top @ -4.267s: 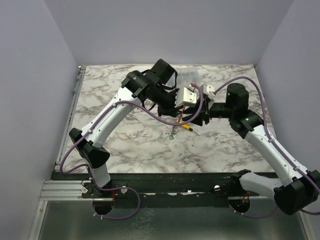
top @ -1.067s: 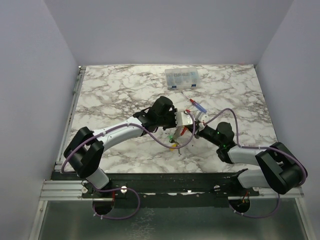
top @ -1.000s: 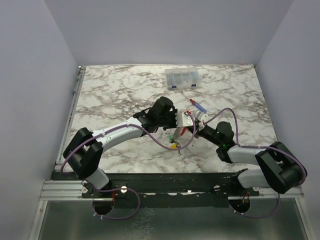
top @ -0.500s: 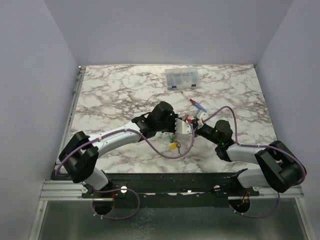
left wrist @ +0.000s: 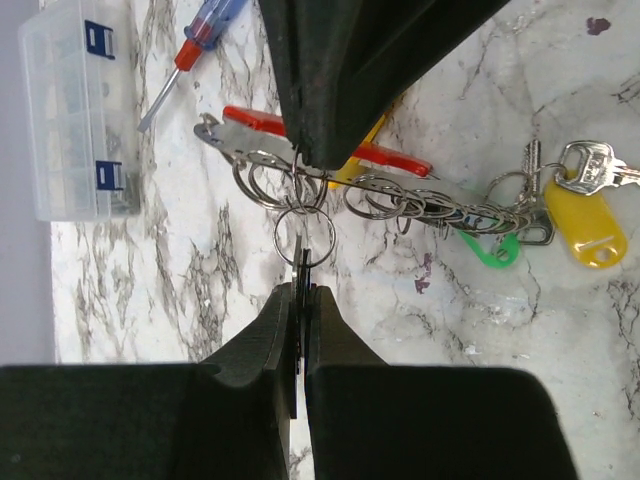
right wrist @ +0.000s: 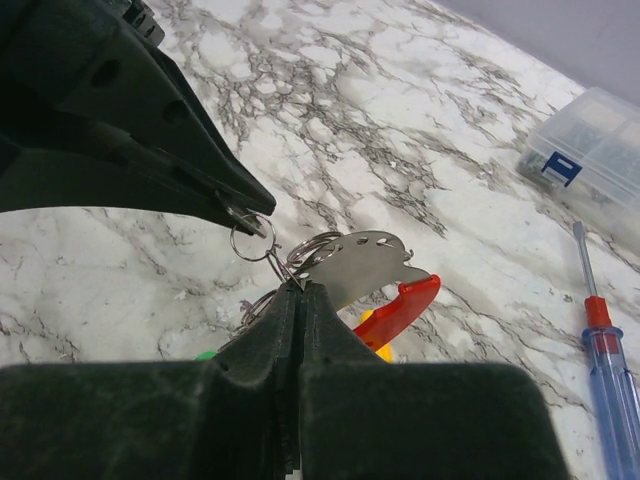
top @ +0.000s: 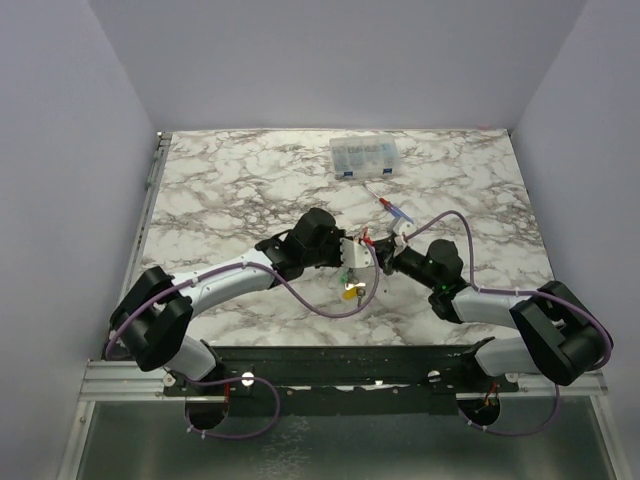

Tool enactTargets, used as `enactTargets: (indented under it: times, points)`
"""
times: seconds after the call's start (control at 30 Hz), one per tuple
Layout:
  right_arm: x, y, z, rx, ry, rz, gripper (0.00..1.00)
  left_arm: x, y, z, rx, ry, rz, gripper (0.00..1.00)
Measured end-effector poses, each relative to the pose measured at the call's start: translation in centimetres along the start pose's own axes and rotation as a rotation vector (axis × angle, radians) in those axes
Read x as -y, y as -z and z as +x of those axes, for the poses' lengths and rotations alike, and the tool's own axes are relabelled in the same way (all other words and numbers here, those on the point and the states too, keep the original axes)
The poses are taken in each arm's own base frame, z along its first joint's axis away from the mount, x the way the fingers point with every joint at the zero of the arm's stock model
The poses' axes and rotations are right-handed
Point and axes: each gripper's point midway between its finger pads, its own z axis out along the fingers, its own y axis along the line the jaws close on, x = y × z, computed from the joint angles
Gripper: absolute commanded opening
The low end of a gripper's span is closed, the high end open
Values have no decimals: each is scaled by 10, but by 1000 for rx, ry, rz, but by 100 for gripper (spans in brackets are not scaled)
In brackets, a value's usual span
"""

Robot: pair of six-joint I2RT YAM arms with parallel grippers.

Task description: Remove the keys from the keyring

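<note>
The keyring [left wrist: 262, 122] has a red curved band and a silvery plate [right wrist: 362, 262]; it hangs above the marble. My right gripper [right wrist: 302, 285] is shut on its thin wire loop, and its tips show from the top of the left wrist view [left wrist: 308, 160]. My left gripper [left wrist: 300, 288] is shut on a thin dark key that hangs on a small split ring [left wrist: 305, 238]. A chain of rings leads to the keys with the green tag [left wrist: 490, 248] and the yellow tag [left wrist: 588, 226], which hang above the table [top: 349, 287]. Both grippers meet tip to tip [top: 365, 252].
A blue-and-red-handled screwdriver [left wrist: 196, 48] lies beyond the keyring, also in the right wrist view [right wrist: 605, 365]. A clear parts box [top: 365, 157] stands at the back. A yellow handle [right wrist: 378, 326] lies partly hidden under the red band.
Both arms have come down from a raised pose to a hand's breadth above the table. In the last half second the left gripper has shifted slightly left, its small ring pulled away from the keyring.
</note>
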Motion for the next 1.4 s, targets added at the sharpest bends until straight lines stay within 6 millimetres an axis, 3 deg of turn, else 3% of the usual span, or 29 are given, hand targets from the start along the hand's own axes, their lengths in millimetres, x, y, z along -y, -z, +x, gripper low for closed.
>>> enactTargets:
  times: [0.33,0.5,0.6,0.83,1.1,1.4]
  points:
    - [21,6,8,-28,-7,114,1,2,-10,27,-64,148,19,0]
    - [23,8,8,-26,-4,130,1,6,-14,29,-75,197,29,0]
    - [18,10,8,-25,-5,103,1,4,-14,28,-72,200,25,0]
    - [-4,11,6,-41,-31,-12,25,-8,-9,20,-47,116,6,0]
    - [-28,7,-14,-33,-9,-191,26,-27,12,-7,55,-123,-21,0]
    - [-39,-2,-40,-8,-4,-311,27,-24,13,-12,93,-241,6,0]
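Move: My left fingers are shut on a small key ring. The keyring's holed metal plate with the red edge lies about 3 cm to their right, 1 cm farther out and some 4 cm below. My right fingers, shut on a linked ring, have that small ring about 2 cm to their left and 1 cm back. The yellow key tag hangs roughly 10 cm back, 2 cm left and 7 cm below my right hand, with the blue screwdriver about 10 cm ahead, 6 cm right and 10 cm below. With my left fingers still shut on the small ring, I dip that hand about 3 cm and slightly forward, then lift it some 5 cm, its wrist tipping down and then back up. My right hand first tugs forward and right, away from the left, then turns back, opens a little to let go of its ring, and swings back, left and up about 7 cm to the near side of my left fingertips, turning counter-clockwise. ##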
